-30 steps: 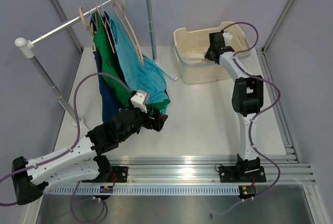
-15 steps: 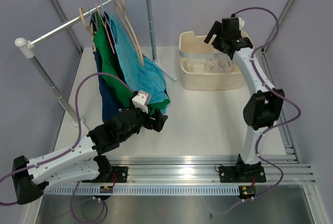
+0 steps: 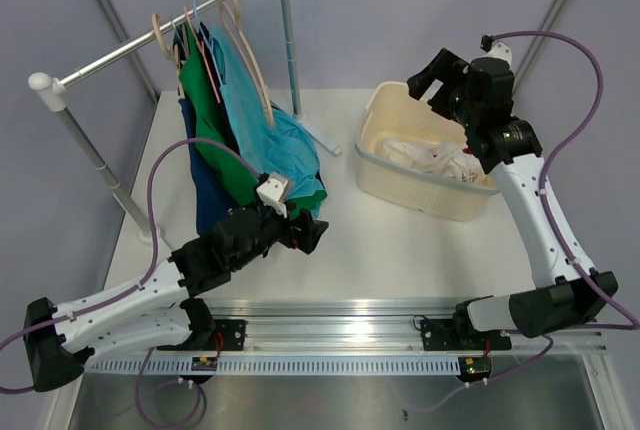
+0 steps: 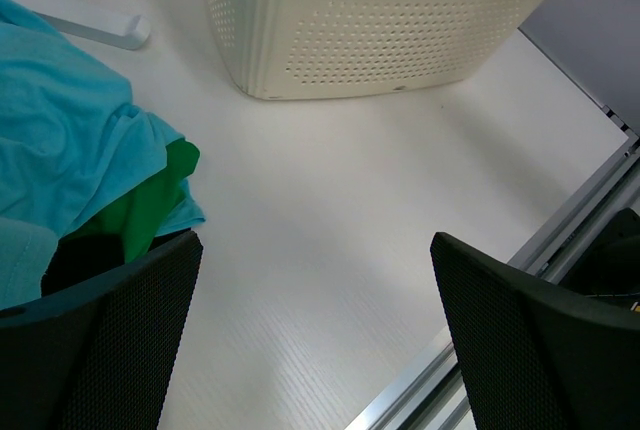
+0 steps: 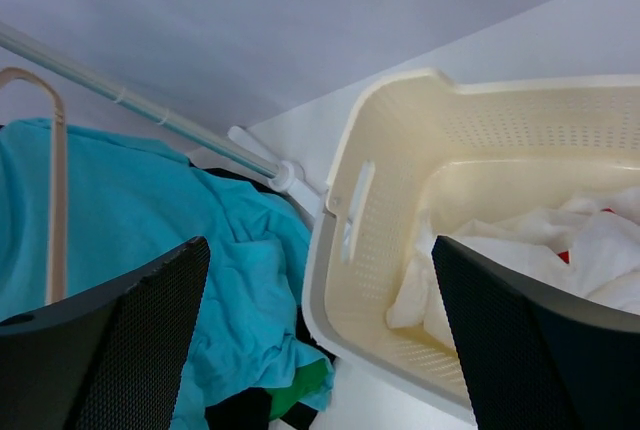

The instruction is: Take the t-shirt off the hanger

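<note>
The white t-shirt [image 3: 432, 155] with a bit of red print lies crumpled inside the cream basket [image 3: 400, 188], off any hanger. It also shows in the right wrist view [image 5: 540, 250]. A bare pale wooden hanger [image 3: 262, 78] hangs on the rail over the teal shirt, and shows in the right wrist view [image 5: 55, 180]. My right gripper [image 3: 428, 75] is open and empty, raised above the basket's far left corner [image 5: 320, 245]. My left gripper [image 3: 310, 235] is open and empty, well above the table near the hanging shirts' hems [image 4: 315, 245].
A teal shirt [image 3: 270, 130], a green shirt [image 3: 215, 130] and a dark blue garment [image 3: 205, 200] hang from the rail [image 3: 130, 48] at the left. The rack's post [image 3: 288, 40] and foot stand beside the basket [image 4: 400, 40]. An aluminium rail runs along the near edge.
My right arm has lifted out of the basket and swung up and to the right. The basket has slid nearer and to the right and now sits skewed. The left arm has barely moved.
</note>
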Action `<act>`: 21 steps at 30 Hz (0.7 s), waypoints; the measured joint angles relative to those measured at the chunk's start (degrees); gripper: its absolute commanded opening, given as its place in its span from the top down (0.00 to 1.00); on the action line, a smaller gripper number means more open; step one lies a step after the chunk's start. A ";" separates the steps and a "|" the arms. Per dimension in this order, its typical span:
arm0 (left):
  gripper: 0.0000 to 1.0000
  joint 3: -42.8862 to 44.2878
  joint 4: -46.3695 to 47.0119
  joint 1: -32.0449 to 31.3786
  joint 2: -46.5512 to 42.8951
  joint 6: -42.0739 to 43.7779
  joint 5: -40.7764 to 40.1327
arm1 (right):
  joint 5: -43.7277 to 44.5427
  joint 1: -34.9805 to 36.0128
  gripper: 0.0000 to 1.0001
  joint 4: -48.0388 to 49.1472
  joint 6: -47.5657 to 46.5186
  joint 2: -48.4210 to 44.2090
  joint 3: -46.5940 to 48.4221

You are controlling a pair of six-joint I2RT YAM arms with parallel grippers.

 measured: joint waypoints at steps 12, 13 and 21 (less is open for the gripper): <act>0.01 0.00 0.52 0.00 1.09 0.39 -0.37 | -3.02 2.21 0.00 1.40 2.49 1.99 -22.14; 0.01 0.00 0.52 0.00 1.09 0.42 -0.46 | -2.97 2.64 0.01 1.51 2.19 1.99 -22.16; 0.01 0.00 0.48 0.00 1.09 0.61 -1.55 | -4.66 3.21 0.01 2.25 -2.03 3.63 -18.32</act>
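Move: The basket's middle is about 3 cm ahead of the right hand, 8 cm to its right and 30 cm below. The white t-shirt in it is roughly 6 cm ahead, 8 cm right and 34 cm down, while the hanging blue t-shirt is some 27 cm left, 6 cm back and 22 cm lower. From the left hand the basket is about 20 cm ahead, 27 cm right and 14 cm below. The open right hand drops about 18 cm over the basket's left end, tipping down, then rises 2 cm. ##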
